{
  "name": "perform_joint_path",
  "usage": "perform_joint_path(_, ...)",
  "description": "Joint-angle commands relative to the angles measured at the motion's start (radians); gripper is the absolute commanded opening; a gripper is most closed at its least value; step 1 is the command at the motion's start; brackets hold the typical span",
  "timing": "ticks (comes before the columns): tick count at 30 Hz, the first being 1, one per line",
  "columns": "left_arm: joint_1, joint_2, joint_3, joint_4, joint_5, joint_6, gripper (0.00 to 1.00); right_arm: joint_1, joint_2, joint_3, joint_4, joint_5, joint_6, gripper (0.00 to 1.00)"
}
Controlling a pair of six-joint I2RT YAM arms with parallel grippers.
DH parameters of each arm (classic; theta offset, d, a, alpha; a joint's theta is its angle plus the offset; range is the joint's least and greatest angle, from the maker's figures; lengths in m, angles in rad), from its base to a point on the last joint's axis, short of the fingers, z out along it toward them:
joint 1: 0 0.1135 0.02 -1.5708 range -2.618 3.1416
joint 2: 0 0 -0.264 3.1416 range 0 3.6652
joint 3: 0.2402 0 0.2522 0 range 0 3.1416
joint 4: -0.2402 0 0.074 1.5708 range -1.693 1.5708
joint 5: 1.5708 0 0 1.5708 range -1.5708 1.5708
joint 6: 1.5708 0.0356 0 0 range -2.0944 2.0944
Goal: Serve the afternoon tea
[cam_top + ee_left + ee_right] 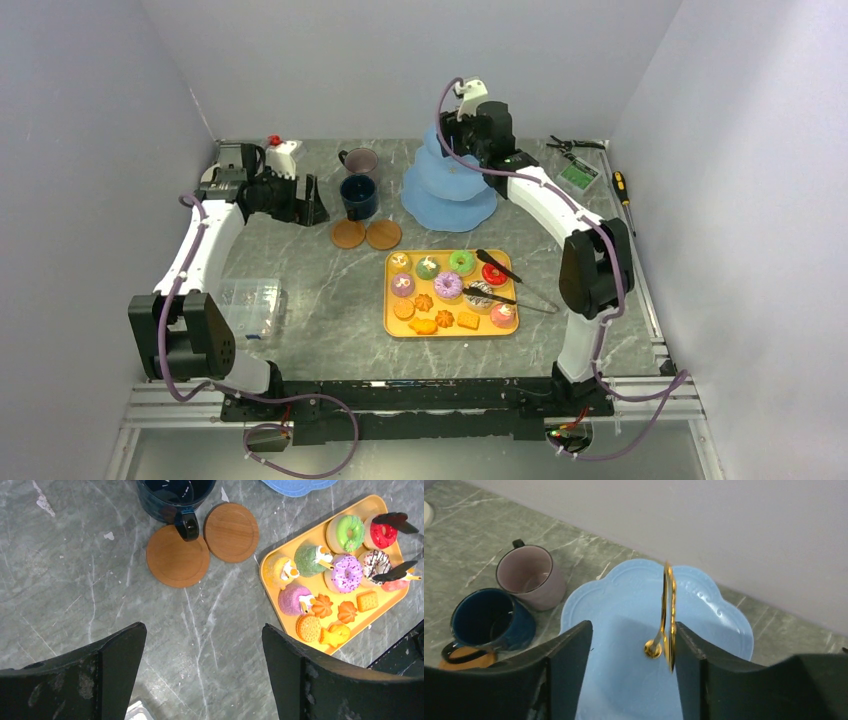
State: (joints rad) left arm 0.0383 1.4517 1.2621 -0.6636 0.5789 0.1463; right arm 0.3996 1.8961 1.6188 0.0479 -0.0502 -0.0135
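Observation:
The light-blue three-tier stand stands at the back middle of the table. My right gripper hovers over its top plate, open, with the gold ring handle between the jaws, close against the right finger. The mauve mug and the dark-blue mug stand left of the stand. Two brown coasters lie bare in front of the mugs. Doughnuts, cupcakes and orange biscuits fill the yellow tray. My left gripper is open and empty above bare table.
Black tongs lie across the tray's right side. A clear plastic box sits near the left arm. A white tape roll lies at the back left. Pliers and a screwdriver lie at the back right. Walls enclose three sides.

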Motion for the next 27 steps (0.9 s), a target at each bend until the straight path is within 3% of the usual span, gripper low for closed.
perform_joint_path(1,-0.018,-0.037,-0.001,-0.028,0.030,0.055,0.93,0.010,-0.128,-0.040,0.038,0.025,-0.029,0.68)
perform_joint_path(7,-0.033,-0.040,0.034,-0.097,0.064,0.118,0.93,0.010,-0.333,-0.228,0.029,-0.003,-0.007,0.99)
perform_joint_path(11,-0.119,-0.049,0.071,-0.172,0.089,0.208,0.93,0.010,-0.479,-0.366,0.011,0.002,0.039,1.00)
perform_joint_path(15,-0.287,-0.038,0.125,-0.234,0.050,0.307,0.93,0.008,-0.599,-0.459,-0.073,0.078,0.093,1.00)
perform_joint_path(22,-0.654,0.148,0.281,-0.336,-0.153,0.499,0.93,-0.033,-0.756,-0.553,-0.276,0.304,0.254,1.00)
perform_joint_path(27,-0.798,0.328,0.467,-0.288,-0.186,0.565,0.94,-0.122,-0.876,-0.610,-0.394,0.402,0.380,1.00)
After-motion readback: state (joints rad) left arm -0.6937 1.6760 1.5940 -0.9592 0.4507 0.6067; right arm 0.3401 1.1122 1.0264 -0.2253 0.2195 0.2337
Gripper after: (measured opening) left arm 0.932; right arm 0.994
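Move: The left hand, wide open, has the tray of sweets about 27 cm to its right, 10 cm back and 17 cm below; two coasters lie 5 and 13 cm to its right, both 6 cm ahead, the blue mug beyond, 8 cm right and 13 cm ahead. The cake stand's handle is still between the right hand's part-open fingers, the stand's middle some 12 cm below; from there the tray is about 27 cm back, laterally level. Left hand sweeps about 21 cm right over the tray, turning clockwise; right opens fully, leaves the stand back-right. ##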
